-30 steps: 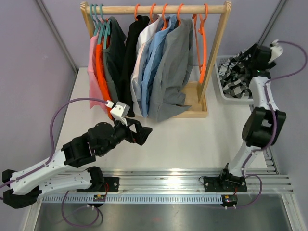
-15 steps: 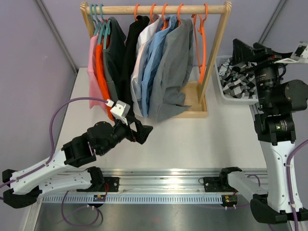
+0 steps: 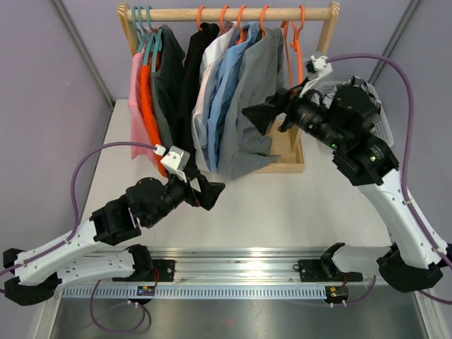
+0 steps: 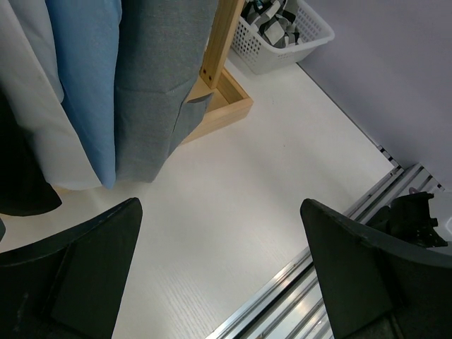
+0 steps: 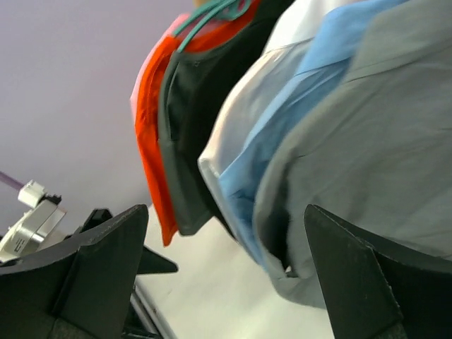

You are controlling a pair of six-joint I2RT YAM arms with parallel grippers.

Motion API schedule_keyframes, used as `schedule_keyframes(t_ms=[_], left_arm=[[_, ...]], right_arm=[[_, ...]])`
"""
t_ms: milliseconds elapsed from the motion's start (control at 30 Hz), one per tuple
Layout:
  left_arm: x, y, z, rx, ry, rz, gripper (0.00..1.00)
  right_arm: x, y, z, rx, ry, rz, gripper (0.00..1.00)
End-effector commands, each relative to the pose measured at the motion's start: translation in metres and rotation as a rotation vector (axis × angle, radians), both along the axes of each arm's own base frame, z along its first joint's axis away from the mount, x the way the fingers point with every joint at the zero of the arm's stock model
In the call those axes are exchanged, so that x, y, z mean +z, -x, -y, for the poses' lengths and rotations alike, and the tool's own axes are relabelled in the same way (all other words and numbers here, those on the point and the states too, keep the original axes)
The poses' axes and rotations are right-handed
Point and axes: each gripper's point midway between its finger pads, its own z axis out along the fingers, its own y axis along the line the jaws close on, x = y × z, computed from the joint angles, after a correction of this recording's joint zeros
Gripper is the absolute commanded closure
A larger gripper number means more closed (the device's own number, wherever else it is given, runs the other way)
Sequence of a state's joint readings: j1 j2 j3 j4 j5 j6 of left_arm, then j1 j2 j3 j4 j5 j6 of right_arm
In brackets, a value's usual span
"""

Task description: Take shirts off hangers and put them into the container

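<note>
Several shirts hang on the wooden rack (image 3: 226,13): a grey shirt (image 3: 254,106) at the right end, then light blue (image 3: 224,92), white, black, dark grey, orange and pink. An empty orange hanger (image 3: 296,63) dangles beside the grey shirt. My right gripper (image 3: 263,116) is open, level with the grey shirt's right side; in the right wrist view its hem (image 5: 367,176) hangs ahead of the open gripper (image 5: 226,212). My left gripper (image 3: 212,196) is open above the table, below the hems, with nothing in it (image 4: 220,208). The container (image 4: 282,42) holds a plaid shirt (image 4: 272,14).
The rack's wooden base (image 4: 222,106) and right post (image 3: 314,78) stand between the shirts and the basket. Teal hangers (image 3: 145,21) carry the left-hand shirts. An aluminium rail (image 3: 247,265) runs along the near table edge.
My right arm has swung left from over the basket, across the rack's post, to the grey shirt. The left arm has barely moved. Both grippers stayed open.
</note>
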State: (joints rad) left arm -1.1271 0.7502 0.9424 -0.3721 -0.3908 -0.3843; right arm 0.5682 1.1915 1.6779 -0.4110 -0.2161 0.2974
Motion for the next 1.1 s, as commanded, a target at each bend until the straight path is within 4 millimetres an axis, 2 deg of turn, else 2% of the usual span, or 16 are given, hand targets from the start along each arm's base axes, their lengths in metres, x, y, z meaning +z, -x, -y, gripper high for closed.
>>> schedule_keyframes(t_ms=[0, 33, 67, 100, 133, 200, 233, 300, 333, 367, 400, 467, 500, 733, 1067], left_arm=[[0.034, -0.001, -0.001, 0.01, 0.087, 0.05, 0.01], [0.034, -0.001, -0.002, 0.012, 0.092, 0.048, 0.01], [0.032, -0.001, -0.003, 0.013, 0.092, 0.047, 0.01], [0.034, 0.0, -0.006, 0.017, 0.1, 0.049, 0.01], [0.035, 0.0, -0.008, 0.023, 0.101, 0.052, 0.01], [0.035, 0.001, -0.013, 0.031, 0.11, 0.054, 0.01], [0.034, 0.0, -0.014, 0.037, 0.107, 0.055, 0.01], [0.033, 0.001, -0.016, 0.038, 0.111, 0.054, 0.01], [0.032, 0.002, -0.016, 0.037, 0.109, 0.052, 0.01], [0.032, 0.001, -0.017, 0.04, 0.11, 0.052, 0.01], [0.029, 0.001, -0.017, 0.04, 0.106, 0.049, 0.01], [0.03, 0.002, -0.018, 0.039, 0.11, 0.049, 0.01], [0.029, 0.002, -0.018, 0.039, 0.108, 0.049, 0.01], [0.026, 0.005, -0.026, 0.046, 0.124, 0.05, 0.01], [0.019, 0.008, -0.034, 0.055, 0.139, 0.04, 0.01]], right_arm=[[0.002, 0.007, -0.02, -0.017, 0.094, 0.037, 0.01], [-0.004, -0.001, -0.029, -0.015, 0.109, 0.015, 0.0], [0.005, -0.001, -0.03, -0.035, 0.104, 0.015, 0.01], [-0.005, -0.012, -0.038, -0.055, 0.126, -0.013, 0.01], [-0.001, -0.021, -0.03, -0.142, 0.127, -0.017, 0.01], [-0.01, -0.033, -0.035, -0.215, 0.146, -0.04, 0.01], [-0.01, -0.041, -0.028, -0.3, 0.148, -0.044, 0.01], [-0.018, -0.046, -0.037, -0.339, 0.174, -0.052, 0.01], [-0.014, -0.05, -0.033, -0.388, 0.171, -0.051, 0.02], [-0.015, -0.052, -0.034, -0.409, 0.177, -0.05, 0.03], [-0.021, -0.054, -0.044, -0.418, 0.2, -0.056, 0.04], [-0.016, -0.059, -0.042, -0.469, 0.197, -0.053, 0.07], [-0.023, -0.063, -0.051, -0.479, 0.218, -0.06, 0.09], [-0.01, -0.079, -0.035, -0.674, 0.195, -0.028, 0.19], [-0.009, -0.085, -0.03, -0.732, 0.181, -0.016, 0.25]])
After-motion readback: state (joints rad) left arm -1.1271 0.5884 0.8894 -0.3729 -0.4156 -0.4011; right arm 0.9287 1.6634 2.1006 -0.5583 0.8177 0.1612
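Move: The grey shirt hangs nearly straight ahead of the empty right hand, its middle about 16 cm out and some 10 cm lower. The blue shirt is just to its left, about 16 cm ahead and 6 cm left of the hand at the same level; the empty orange hanger is some 17 cm ahead, 13 cm right, at about hand height. From the left hand, the grey shirt lies around 26 cm ahead, 16 cm right and 6 cm higher. Heading for the upper part of the grey shirt, the right hand first slips left some 5 cm, then pushes forward about 8 cm while sinking slightly, swinging roughly 40 degrees clockwise to point ahead and dipping its left side. Its wide-open fingers narrow to about three quarters; contact can't be made out. The left hand, still open, eases about 3 cm left and slightly up. ##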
